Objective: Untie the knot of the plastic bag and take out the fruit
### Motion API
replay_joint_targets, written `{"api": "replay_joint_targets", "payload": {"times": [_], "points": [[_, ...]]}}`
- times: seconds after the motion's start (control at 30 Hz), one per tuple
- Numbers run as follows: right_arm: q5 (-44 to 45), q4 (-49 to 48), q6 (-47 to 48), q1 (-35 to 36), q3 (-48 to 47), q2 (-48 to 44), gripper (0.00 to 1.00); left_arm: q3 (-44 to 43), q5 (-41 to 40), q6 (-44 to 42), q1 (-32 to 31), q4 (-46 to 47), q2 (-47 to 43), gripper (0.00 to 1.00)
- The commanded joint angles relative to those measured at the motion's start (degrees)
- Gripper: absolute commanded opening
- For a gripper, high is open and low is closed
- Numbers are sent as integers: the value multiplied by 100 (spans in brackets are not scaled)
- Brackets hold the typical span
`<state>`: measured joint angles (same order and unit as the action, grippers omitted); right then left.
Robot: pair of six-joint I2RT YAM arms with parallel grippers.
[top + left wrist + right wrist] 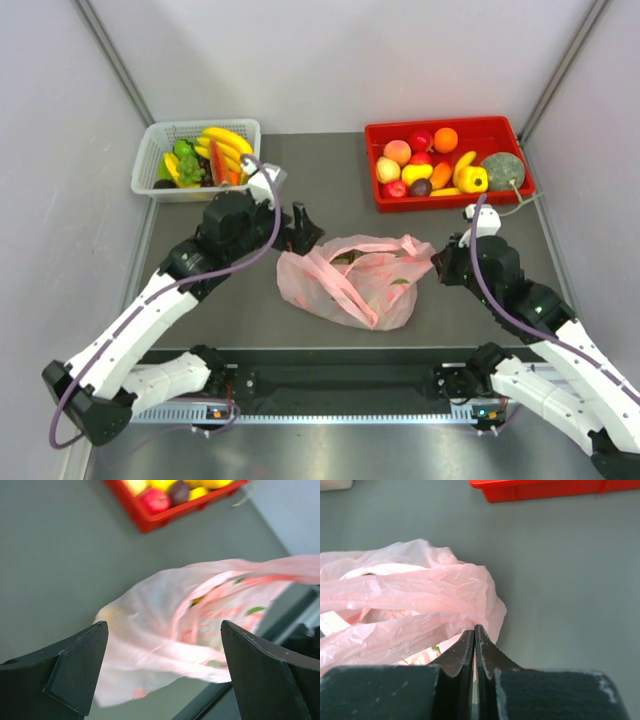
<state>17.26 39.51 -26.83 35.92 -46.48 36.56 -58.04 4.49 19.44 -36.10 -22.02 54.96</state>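
The pale-pink plastic bag (pixel 350 285) lies crumpled in the middle of the table, its mouth gaping upward. My left gripper (pixel 303 230) stands open at the bag's upper left end; in the left wrist view its jaws (pixel 164 625) spread wide, with the bag (pixel 170 630) beyond them and nothing gripped. My right gripper (pixel 437 262) is shut on the bag's right end, and the pink film (pixel 410 600) bunches at its tips (pixel 475 628). The fruit is mostly hidden: only dim dark and green shapes (pixel 345 258) show through the film. I cannot make out a knot.
A white mesh basket (pixel 150 150) with bananas and green pieces stands at the back left. A red tray (pixel 375 135) of assorted fruit sits at the back right. Grey walls close in both sides. A black rail (pixel 340 380) runs along the near edge.
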Motion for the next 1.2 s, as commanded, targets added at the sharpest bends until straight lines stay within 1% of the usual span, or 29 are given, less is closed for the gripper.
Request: {"api": "replay_joint_targets", "payload": {"times": [0.0,0.07,0.2,0.33,0.53,0.7,0.8,0.83,0.93,0.97,1.07,1.13,1.17], "points": [[-556,-391,327,-68,7,88,0,-663,1009,-264,-169,-301,655,99],[-715,-479,363,-68,25,132,0,-813,888,-607,-371,-408,892,99],[-768,-497,406,-68,34,194,0,-1252,781,-1108,-530,-628,1613,99],[-838,-488,442,-68,34,212,0,-1543,930,-1643,-618,-804,2193,99],[-926,-514,468,-68,42,282,0,-1807,773,-2146,-653,-822,3064,99],[-917,-549,424,-68,51,317,0,-1983,983,-2269,-688,-681,3679,98],[-908,-576,372,-68,51,335,0,-2062,1176,-2331,-714,-759,3978,86],[-873,-567,345,-68,51,352,0,-2071,1090,-2340,-706,-751,4022,79],[-794,-611,275,-68,69,405,0,-2106,581,-2296,-697,-742,4242,22],[-759,-611,205,-68,69,431,0,-2210,196,-2278,-697,-786,4312,0],[-531,-602,29,-68,86,493,0,-2404,-298,-2252,-697,-822,4252,0],[-381,-654,-94,-76,95,554,0,-2527,-396,-2278,-697,-760,4050,0],[-337,-672,-129,-77,95,580,0,-2676,-736,-2287,-697,-734,3971,0]]}}
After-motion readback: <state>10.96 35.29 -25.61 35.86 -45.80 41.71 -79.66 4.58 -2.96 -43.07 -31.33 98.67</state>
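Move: Some 16 cm below the open left hand, about 9 cm to its right and 3 cm ahead, lies the far-left rim of the plastic bag. The bag's middle is roughly 5 cm back, 9 cm right and 22 cm below. The bag corner held by the right fingers lies about 28 cm right, 4 cm back and 7 cm below. From the right hand, the far-left rim is about 7 cm ahead, 19 cm left and 9 cm below. Swinging right, then dropping steeply onto the bag's far-left rim, the left hand ends some 15 cm lower and 9 cm to the right, turning clockwise and rolling its left side up about 30 degrees. Its wide-open fingers shut and pinch the rim near the bottom, then ease forward a little. The right hand keeps its pinch on the bag's corner, easing about 3 cm left. ##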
